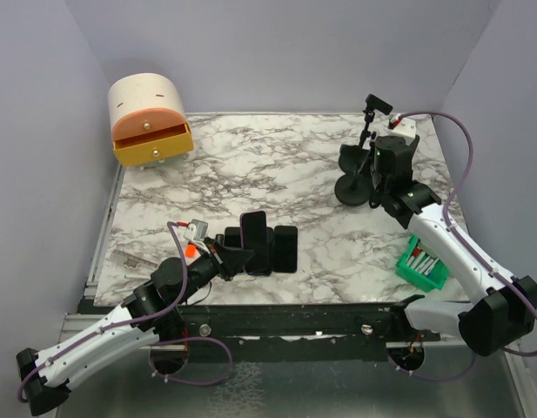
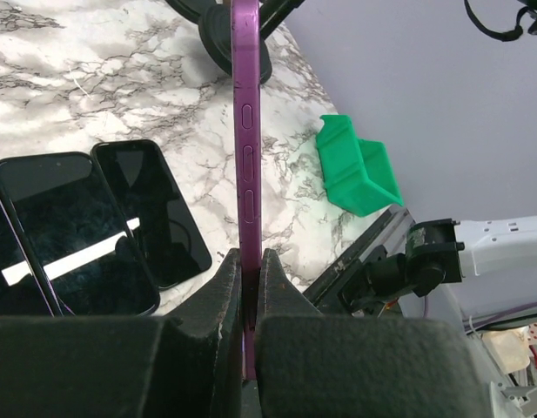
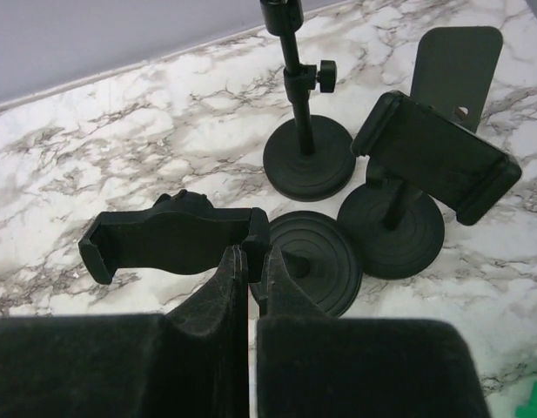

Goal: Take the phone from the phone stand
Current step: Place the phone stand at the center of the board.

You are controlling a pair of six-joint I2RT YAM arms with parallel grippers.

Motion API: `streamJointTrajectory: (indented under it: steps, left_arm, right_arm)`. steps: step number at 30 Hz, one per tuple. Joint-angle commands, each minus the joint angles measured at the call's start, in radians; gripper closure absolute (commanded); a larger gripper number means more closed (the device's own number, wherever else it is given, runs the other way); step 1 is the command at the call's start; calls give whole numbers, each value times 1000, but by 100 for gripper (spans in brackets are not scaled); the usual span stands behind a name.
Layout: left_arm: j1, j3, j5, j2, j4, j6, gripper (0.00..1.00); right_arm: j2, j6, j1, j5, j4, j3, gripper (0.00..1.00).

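Observation:
A purple phone [image 2: 247,131] stands edge-on between the fingers of my left gripper [image 2: 248,254], which is shut on its lower end. From above, the phone [image 1: 254,228] sits in the left gripper [image 1: 240,252] near the table's front, far from the stands. My right gripper [image 3: 255,252] is shut on the end of the empty black clamp of a phone stand [image 3: 168,239], whose round base [image 3: 318,259] lies just behind. In the top view the right gripper [image 1: 375,185] is at that phone stand [image 1: 351,190], at the back right.
Three black phones [image 2: 77,231] [image 2: 155,209] lie flat beside the held one. More black stands [image 3: 307,157] [image 3: 433,157] and a flat plate stand [image 3: 455,74] crowd the right gripper. A green bin [image 1: 422,266] sits front right, an orange drawer box [image 1: 149,122] back left.

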Motion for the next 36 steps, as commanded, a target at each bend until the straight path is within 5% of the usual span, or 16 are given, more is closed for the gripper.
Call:
streamJointTrajectory:
  steps: [1, 24, 29, 34, 36]
  left_arm:
    - [-3, -20, -26, -28, 40, -23, 100]
    - [-3, -41, -19, -27, 41, -56, 100]
    - [-3, -26, -27, -3, 19, -52, 100]
    - [-3, 9, -14, 62, 3, -34, 100]
    - [-3, 20, -1, 91, 7, -34, 100]
  right_arm:
    - [41, 56, -44, -91, 119, 35, 100]
    - [163, 106, -108, -146, 160, 0, 99]
    - [149, 111, -108, -198, 132, 8, 35]
    - [110, 110, -108, -244, 54, 34, 5]
    - [62, 114, -108, -271, 34, 36, 1]
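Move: The right gripper pinches the right end of the phone stand's empty clamp; the free spot for its base lies about 5 cm ahead, 2 cm left and 21 cm below. The tall back stand is some 15 cm ahead and 2 cm right, the right-hand stand 7 cm ahead and 9 cm right. From the left gripper, holding the purple phone, that spot is roughly 29 cm ahead and 29 cm right, and the rightmost lying phone about 12 cm ahead and 7 cm right. Bring the right gripper down about 5 cm and forward about 4 cm, setting the phone stand's base on the free table in front of the tall back stand; then hold there and open the fingers wide to let go of the clamp. Meanwhile lower the left gripper some 3 cm, quickest at the end, keeping its pinch on the purple phone. ##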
